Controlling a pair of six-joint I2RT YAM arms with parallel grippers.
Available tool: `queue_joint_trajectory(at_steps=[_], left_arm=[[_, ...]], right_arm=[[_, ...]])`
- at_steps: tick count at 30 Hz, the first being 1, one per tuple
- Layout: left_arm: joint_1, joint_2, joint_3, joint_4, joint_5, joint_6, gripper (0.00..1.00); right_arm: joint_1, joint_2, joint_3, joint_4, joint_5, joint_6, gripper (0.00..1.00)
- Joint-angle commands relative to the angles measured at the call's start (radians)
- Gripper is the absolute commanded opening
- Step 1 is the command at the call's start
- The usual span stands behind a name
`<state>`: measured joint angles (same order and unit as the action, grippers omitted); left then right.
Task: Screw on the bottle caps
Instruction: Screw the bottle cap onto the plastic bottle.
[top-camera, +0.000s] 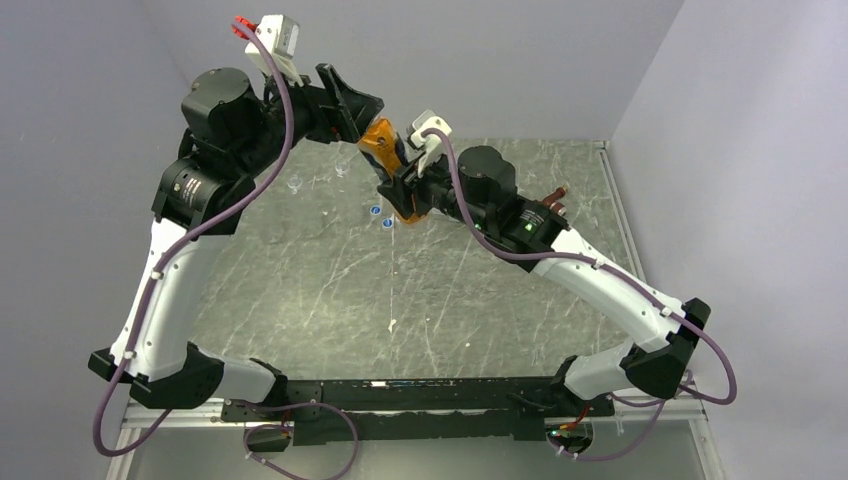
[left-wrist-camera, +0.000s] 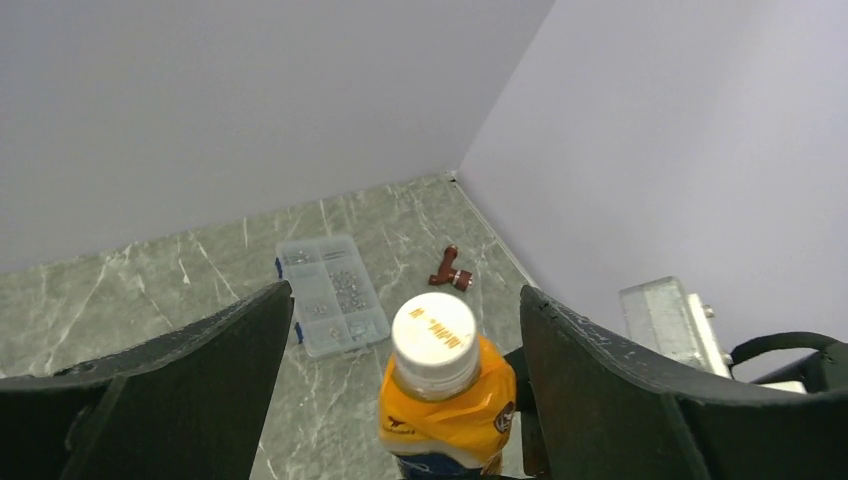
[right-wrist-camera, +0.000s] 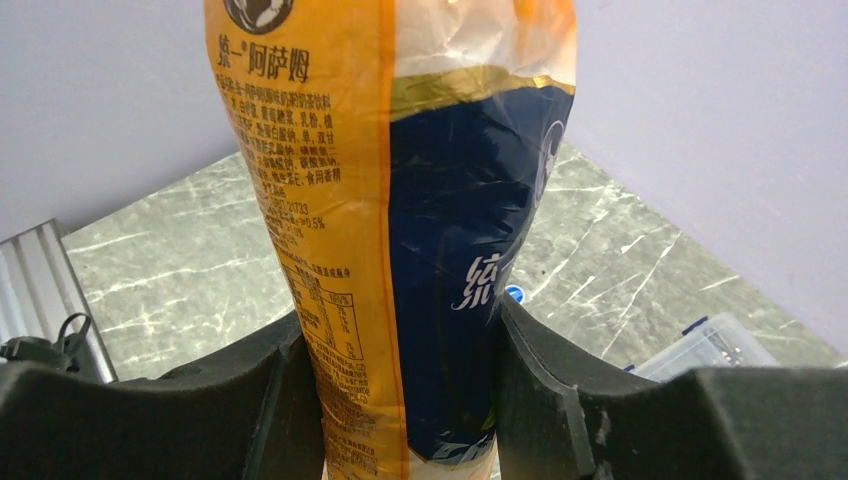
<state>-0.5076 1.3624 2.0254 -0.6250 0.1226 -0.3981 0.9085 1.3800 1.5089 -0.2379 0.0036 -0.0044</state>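
Observation:
An orange bottle (top-camera: 383, 143) with a dark blue label band (right-wrist-camera: 470, 230) is held off the table, tilted. My right gripper (right-wrist-camera: 400, 320) is shut on its lower body, seen from above at the bottle's base (top-camera: 402, 192). A white cap (left-wrist-camera: 433, 335) sits on the bottle's neck. My left gripper (left-wrist-camera: 405, 297) is open, its fingers (left-wrist-camera: 230, 350) on both sides of that cap with a gap on each side, and reaches the bottle top from the left (top-camera: 350, 112). Two blue bottle caps (top-camera: 375, 211) lie on the table below; one shows beside the bottle (right-wrist-camera: 515, 294).
A flat clear plastic box (left-wrist-camera: 330, 293) of small parts lies near the back wall, its corner also in the right wrist view (right-wrist-camera: 705, 345). A small brown-red piece (left-wrist-camera: 452, 270) lies by the right wall (top-camera: 553, 200). Small clear cups (top-camera: 295, 183) stand at the back left.

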Motion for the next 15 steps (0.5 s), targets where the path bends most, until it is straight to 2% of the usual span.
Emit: queue_joint_trajectory(at_steps=[1,13,15], left_arm=[[-0.003,-0.001,0.022,-0.005,-0.046,-0.034,0.86],[-0.003,0.027,0.013,0.018,-0.014,-0.045,0.63],[-0.003,0.026,0.009,0.022,-0.012,-0.044,0.62]], right_arm=[[0.010,0.008,0.070,0.037,0.053,-0.022,0.00],[0.021,0.051,0.120,0.013,0.064,-0.037,0.00],[0.021,0.054,0.122,0.007,0.062,-0.040,0.00]])
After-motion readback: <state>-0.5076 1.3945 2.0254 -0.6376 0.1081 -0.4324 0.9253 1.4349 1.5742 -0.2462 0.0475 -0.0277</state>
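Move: The white cap, already on the bottle, lies from the left hand about 3 cm ahead, 3 cm to its right and 2 cm lower; the bottle's middle is about 1 cm ahead, 5 cm right and 11 cm below. On the table some 52 cm below, the blue caps lie about 17 cm ahead and 2 cm right, the parts box roughly 27 cm ahead and 20 cm right. From the right hand, gripping the bottle low, the cap is some 4 cm ahead, 4 cm left and 13 cm up. Down and forward, slowly, by about 2 cm, the left hand eases onto the cap while its wide-open fingers draw in to under two-thirds open, one on each side, without visibly touching it. The right hand keeps its grip on the bottle and brings it about 1.5 cm forward and left towards the left hand, rising about 1 cm before sinking partway back. ##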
